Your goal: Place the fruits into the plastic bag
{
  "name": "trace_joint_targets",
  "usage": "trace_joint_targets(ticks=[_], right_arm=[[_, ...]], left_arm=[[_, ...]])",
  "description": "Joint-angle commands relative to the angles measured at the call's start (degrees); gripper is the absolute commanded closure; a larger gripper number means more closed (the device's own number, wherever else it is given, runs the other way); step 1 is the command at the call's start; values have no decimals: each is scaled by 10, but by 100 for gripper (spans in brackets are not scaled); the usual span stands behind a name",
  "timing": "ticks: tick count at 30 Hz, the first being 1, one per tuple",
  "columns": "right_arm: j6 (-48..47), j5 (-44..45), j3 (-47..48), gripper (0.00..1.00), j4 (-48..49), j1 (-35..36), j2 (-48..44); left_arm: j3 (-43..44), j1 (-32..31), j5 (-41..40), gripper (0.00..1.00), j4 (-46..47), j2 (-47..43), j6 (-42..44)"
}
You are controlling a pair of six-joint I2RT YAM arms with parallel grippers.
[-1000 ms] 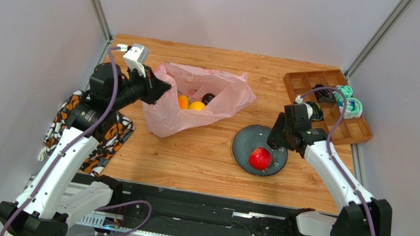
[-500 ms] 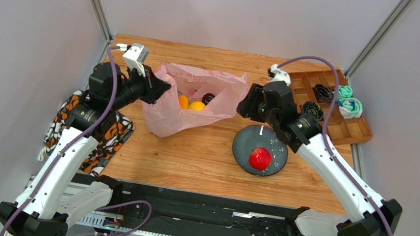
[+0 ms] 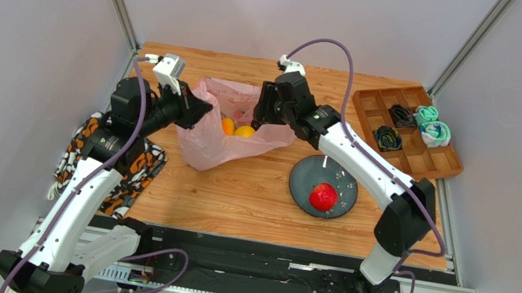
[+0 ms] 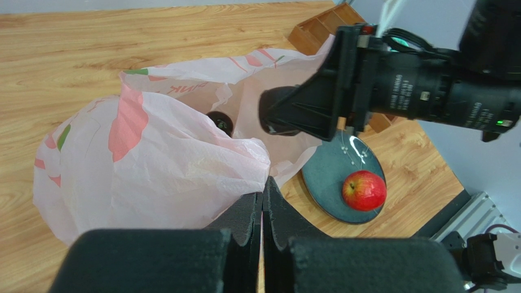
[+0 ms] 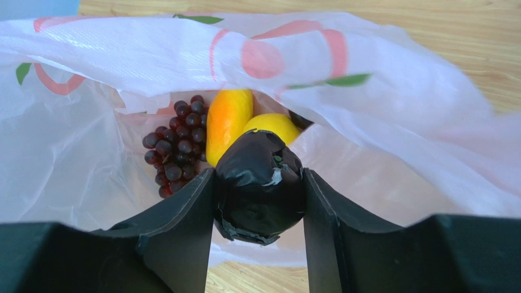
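The pink plastic bag (image 3: 213, 147) lies at the table's left centre with its mouth open. My left gripper (image 3: 198, 111) is shut on the bag's rim (image 4: 257, 165) and holds it up. My right gripper (image 3: 261, 112) is shut on the dark plum-like ball (image 5: 260, 183) and hangs over the bag's mouth (image 5: 367, 85). Inside the bag lie dark purple grapes (image 5: 174, 143), a yellow-orange mango (image 5: 227, 122) and a yellow citrus (image 5: 275, 124). The red apple (image 3: 323, 197) sits on a dark round plate (image 3: 304, 175), to the right of the bag; it also shows in the left wrist view (image 4: 364, 190).
A wooden compartment tray (image 3: 370, 98) stands at the back right with teal (image 3: 431, 125) and black (image 3: 387, 138) coiled bundles. An orange-black patterned cloth (image 3: 129, 173) lies at the left edge under my left arm. Grey walls close in on both sides.
My right arm has swung left from over the plate to the bag's mouth, carrying the dark ball. My left gripper has held the bag rim still.
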Motion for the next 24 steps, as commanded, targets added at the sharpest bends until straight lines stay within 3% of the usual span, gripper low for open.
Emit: trace_joint_targets(ticks=[1,7,14,24], right_arm=[[-26,-24,73,79,11,17,77],[-29,-60,113,79,-13,38,151],[-37,-116,104,79,-33,58,183],[-50,-128,98,79,-87,70,220]], left_arm=[[24,2,3,100,6,2,7],[24,2,3,100,5,2,8],[24,2,2,100,6,2,8],[24,2,2,100,5,2,9]])
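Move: The pink bag's floor, where the dark fruit already in the right fingers is being taken, lies roughly 18 cm below the right hand, about 7 cm left and 2 cm back. In the bag, at the same depth, the lemon is about 3 cm ahead and 5 cm left of that hand, the mango 3 ahead and 10 left, the grapes 3 back and 14 left. From the left hand, the bag floor is about 7 cm right, level fore-and-aft and some 27 cm below. The dark fruit goes down into the open bag, still pinched by the right hand: first left with a touch forward, then down and still left while drawing back, ending about 13 cm lower, 8 cm left and 5 cm back. The wrist tips the fingers further downward and turns counter-clockwise, nearly 20 degrees each. The left hand stays put, keeping the bag's rim pinched and raised. ##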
